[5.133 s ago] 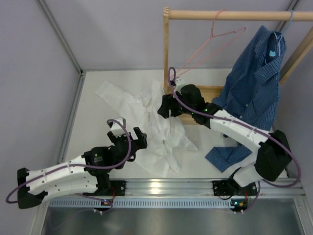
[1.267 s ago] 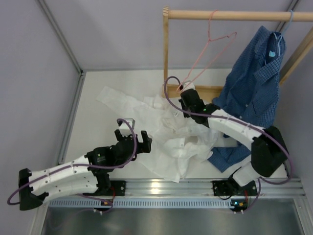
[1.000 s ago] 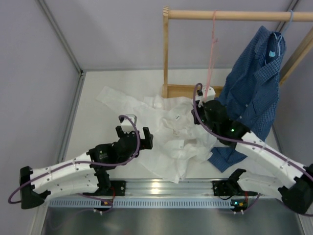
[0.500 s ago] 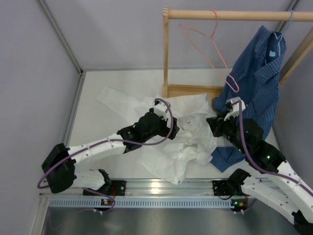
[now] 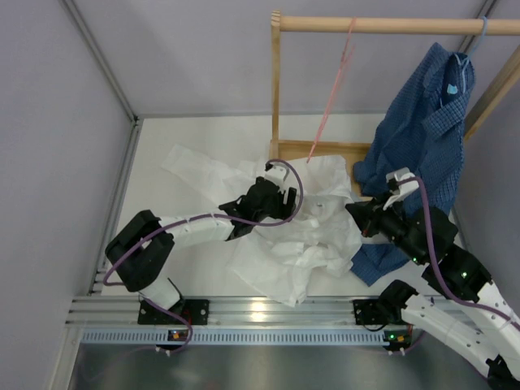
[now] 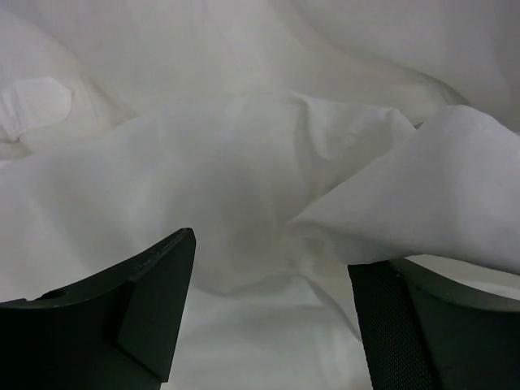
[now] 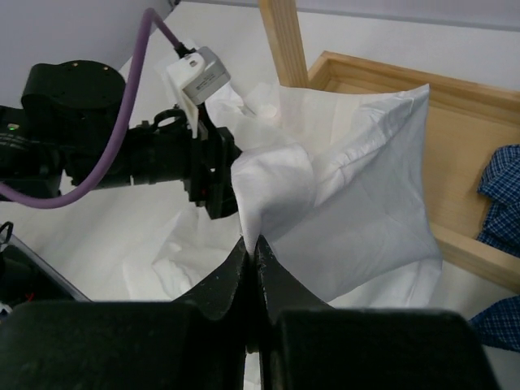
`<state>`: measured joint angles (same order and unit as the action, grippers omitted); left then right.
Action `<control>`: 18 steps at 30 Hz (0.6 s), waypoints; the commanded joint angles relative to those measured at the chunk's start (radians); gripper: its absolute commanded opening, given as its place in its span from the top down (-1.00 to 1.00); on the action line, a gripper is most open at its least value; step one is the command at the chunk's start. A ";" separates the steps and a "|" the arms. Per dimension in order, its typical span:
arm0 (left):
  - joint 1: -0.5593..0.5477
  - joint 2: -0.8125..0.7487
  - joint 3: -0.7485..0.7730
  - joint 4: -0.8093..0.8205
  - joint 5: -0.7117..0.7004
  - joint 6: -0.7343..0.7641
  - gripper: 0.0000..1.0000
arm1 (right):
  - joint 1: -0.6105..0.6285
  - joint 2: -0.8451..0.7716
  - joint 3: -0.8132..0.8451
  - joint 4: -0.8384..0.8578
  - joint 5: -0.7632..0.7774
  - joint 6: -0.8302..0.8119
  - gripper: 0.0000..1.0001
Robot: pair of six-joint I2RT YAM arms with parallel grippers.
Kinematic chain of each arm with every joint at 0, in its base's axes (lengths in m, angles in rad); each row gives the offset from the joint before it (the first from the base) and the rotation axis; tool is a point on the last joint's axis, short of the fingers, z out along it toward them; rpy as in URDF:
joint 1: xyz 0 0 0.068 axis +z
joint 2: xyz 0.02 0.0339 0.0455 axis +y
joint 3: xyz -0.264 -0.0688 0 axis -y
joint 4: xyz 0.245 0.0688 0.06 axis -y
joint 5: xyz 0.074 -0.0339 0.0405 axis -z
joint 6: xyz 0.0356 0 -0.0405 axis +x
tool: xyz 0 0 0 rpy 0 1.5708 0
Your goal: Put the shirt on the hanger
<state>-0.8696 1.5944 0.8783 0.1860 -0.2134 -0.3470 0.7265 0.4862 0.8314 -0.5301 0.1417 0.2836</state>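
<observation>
The white shirt (image 5: pixel 268 244) lies crumpled across the middle of the table. The pink hanger (image 5: pixel 329 93) dangles from the wooden rail, seen nearly edge-on, with its lower end above the shirt's far edge. My left gripper (image 5: pixel 286 197) rests low over the shirt; in the left wrist view its fingers (image 6: pixel 146 309) stand wide apart with a fold of the shirt (image 6: pixel 244 162) between them. My right gripper (image 7: pixel 253 242) is shut on a pinch of the shirt (image 7: pixel 349 187), lifting it into a peak. In the overhead view the right gripper (image 5: pixel 355 213) sits at the shirt's right edge.
A dark blue checked shirt (image 5: pixel 422 138) hangs on a light blue hanger (image 5: pixel 479 36) at the rail's (image 5: pixel 406 24) right end. The rack's wooden upright (image 5: pixel 276 89) and base frame (image 5: pixel 333 149) stand behind the white shirt. Grey walls close off the left and back.
My left arm has reached right over the shirt and its jaws have narrowed a little. The right arm has drawn back right, now gripping fabric. The hanger has swung to edge-on.
</observation>
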 commanded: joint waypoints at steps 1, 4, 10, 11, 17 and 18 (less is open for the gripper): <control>0.015 0.018 0.053 0.159 0.063 0.062 -0.57 | 0.008 -0.021 0.057 0.010 -0.080 -0.001 1.00; 0.024 0.033 0.080 0.196 0.200 0.074 -0.55 | 0.008 -0.018 0.055 0.012 -0.090 -0.004 1.00; 0.026 0.012 0.064 0.320 0.385 0.045 -0.41 | 0.008 -0.026 0.057 0.010 -0.085 -0.008 1.00; 0.026 0.007 0.057 0.335 0.413 0.039 -0.36 | 0.008 -0.026 0.060 0.010 -0.091 -0.006 1.00; 0.026 0.058 0.088 0.354 0.411 0.036 0.71 | 0.008 -0.049 0.071 0.012 -0.120 0.005 1.00; 0.026 0.068 0.097 0.336 0.401 0.034 0.96 | 0.008 -0.054 0.069 0.010 -0.114 0.000 1.00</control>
<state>-0.8467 1.6321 0.9291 0.4511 0.1684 -0.3122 0.7265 0.4541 0.8474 -0.5331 0.0479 0.2825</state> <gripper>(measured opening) 0.128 0.007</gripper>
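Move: The nearest raised fold of the white shirt lies about 6 cm to the left hand's right and 5 cm above it, level fore and aft. From that hand, the rack's left post foot is some 10 cm ahead and 3 cm left; the pink hanger's middle is about 14 cm ahead, 7 cm right and 20 cm higher. From the right hand, which already grips the shirt, the fold lies roughly 11 cm ahead, 8 cm left and 14 cm below. Left hand sweeps about 7 cm right while rising 6 cm, turning clockwise, and pinches the white shirt's raised fold. ##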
